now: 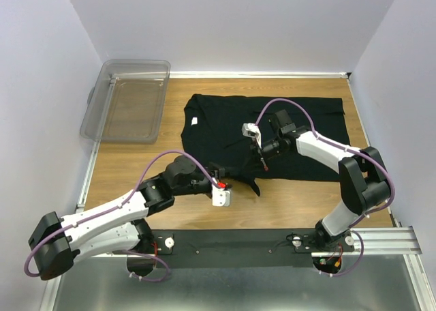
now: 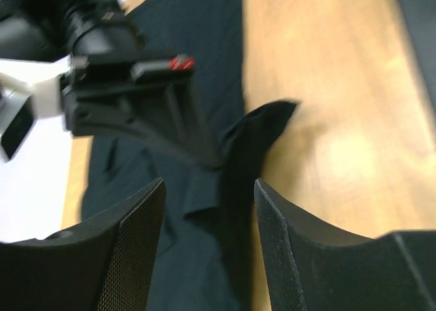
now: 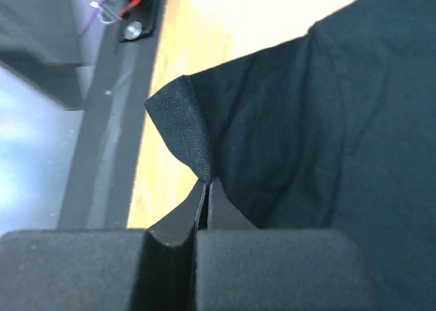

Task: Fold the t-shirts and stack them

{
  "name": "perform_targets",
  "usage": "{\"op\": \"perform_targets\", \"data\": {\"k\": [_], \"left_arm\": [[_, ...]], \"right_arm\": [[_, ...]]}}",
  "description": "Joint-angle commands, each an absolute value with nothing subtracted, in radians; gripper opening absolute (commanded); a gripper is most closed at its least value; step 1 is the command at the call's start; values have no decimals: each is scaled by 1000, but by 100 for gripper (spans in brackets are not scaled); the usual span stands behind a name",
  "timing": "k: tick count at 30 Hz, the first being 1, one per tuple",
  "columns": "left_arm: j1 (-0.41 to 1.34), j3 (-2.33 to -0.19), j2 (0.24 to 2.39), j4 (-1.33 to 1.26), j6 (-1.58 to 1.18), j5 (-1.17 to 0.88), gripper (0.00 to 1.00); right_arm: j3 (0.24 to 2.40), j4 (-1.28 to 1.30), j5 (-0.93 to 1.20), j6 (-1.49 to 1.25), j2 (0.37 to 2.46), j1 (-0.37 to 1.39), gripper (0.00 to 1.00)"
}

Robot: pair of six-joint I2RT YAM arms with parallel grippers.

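Observation:
One black t-shirt [image 1: 286,130] lies spread on the wooden table, its white neck label [image 1: 195,122] at the left. My right gripper [image 1: 263,164] is shut on a sleeve edge at the shirt's near side and pinches it up off the table; the right wrist view shows the pinched fold [image 3: 184,130] above the closed jaws [image 3: 208,185]. My left gripper [image 1: 230,180] is open just left of that spot. In the left wrist view its fingers [image 2: 143,229] stand apart over the shirt's edge [image 2: 235,161], empty, with the right gripper [image 2: 136,93] beyond.
A clear plastic bin [image 1: 129,99] stands at the table's far left corner. Bare wood [image 1: 136,161] shows left of the shirt and along the near edge. Walls close in the back and both sides.

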State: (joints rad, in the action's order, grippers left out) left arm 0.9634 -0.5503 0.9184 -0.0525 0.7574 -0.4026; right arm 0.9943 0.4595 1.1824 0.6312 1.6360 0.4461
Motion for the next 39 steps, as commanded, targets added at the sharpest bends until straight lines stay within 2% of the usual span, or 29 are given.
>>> {"op": "perform_targets", "data": {"k": [1, 3, 17, 21, 22, 24, 26, 28, 30, 32, 33, 35, 37, 39], "left_arm": [[989, -584, 969, -78, 871, -189, 59], [997, -589, 992, -90, 882, -149, 57], [1023, -577, 1054, -166, 969, -100, 56], [1029, -581, 1071, -164, 973, -109, 37], [1029, -581, 1071, -164, 973, -113, 30], [1032, -577, 1071, -164, 969, -124, 24], [1032, -575, 1071, -161, 968, -135, 13], [1032, -575, 1071, -158, 963, -143, 0], [1032, -577, 1068, -156, 956, -155, 0], [1032, -577, 1052, -156, 937, -158, 0], [1032, -572, 1043, -153, 934, -160, 0], [1032, -563, 1009, -146, 920, -179, 0], [1031, -554, 979, -138, 910, -199, 0], [1032, -545, 963, -133, 888, -225, 0]], "right_arm": [[1031, 532, 1285, 660, 1637, 445, 3], [1034, 540, 1293, 661, 1640, 445, 3], [1052, 587, 1328, 678, 1667, 440, 4], [1055, 597, 1325, 681, 1672, 439, 4], [1055, 598, 1327, 681, 1675, 437, 4], [1057, 601, 1331, 683, 1677, 436, 5], [1060, 604, 1330, 683, 1678, 433, 7], [1063, 609, 1322, 681, 1677, 431, 14], [1083, 612, 1260, 670, 1666, 431, 42], [1107, 612, 1122, 617, 1645, 425, 58], [1117, 609, 922, 606, 1603, 419, 66], [1097, 607, 698, 633, 1548, 339, 69], [1044, 615, 579, 675, 1459, 206, 70], [991, 623, 412, 835, 1393, 103, 70]]}}
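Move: The lifted edge of the black t-shirt hangs pinched in the right fingers. The spot the open left fingers go for lies about 4 cm ahead of the left hand, 1 cm to its right and 2 cm below. The right fingertips sit just past it, some 5 cm ahead of the left hand, 3 cm right and 3 cm lower; the shirt's white tag is roughly 17 cm ahead, 15 cm left and 17 cm below. The raised t-shirt edge passes from right hand to left: the left gripper pushes forward about 4.5 cm and slightly down around it, wrist turning some 15 degrees, then shuts on it and finally starts to rise. The right, after easing back and up a little with its pinch kept, opens, lets go and swings away about 10 cm forward and right over the shirt. ##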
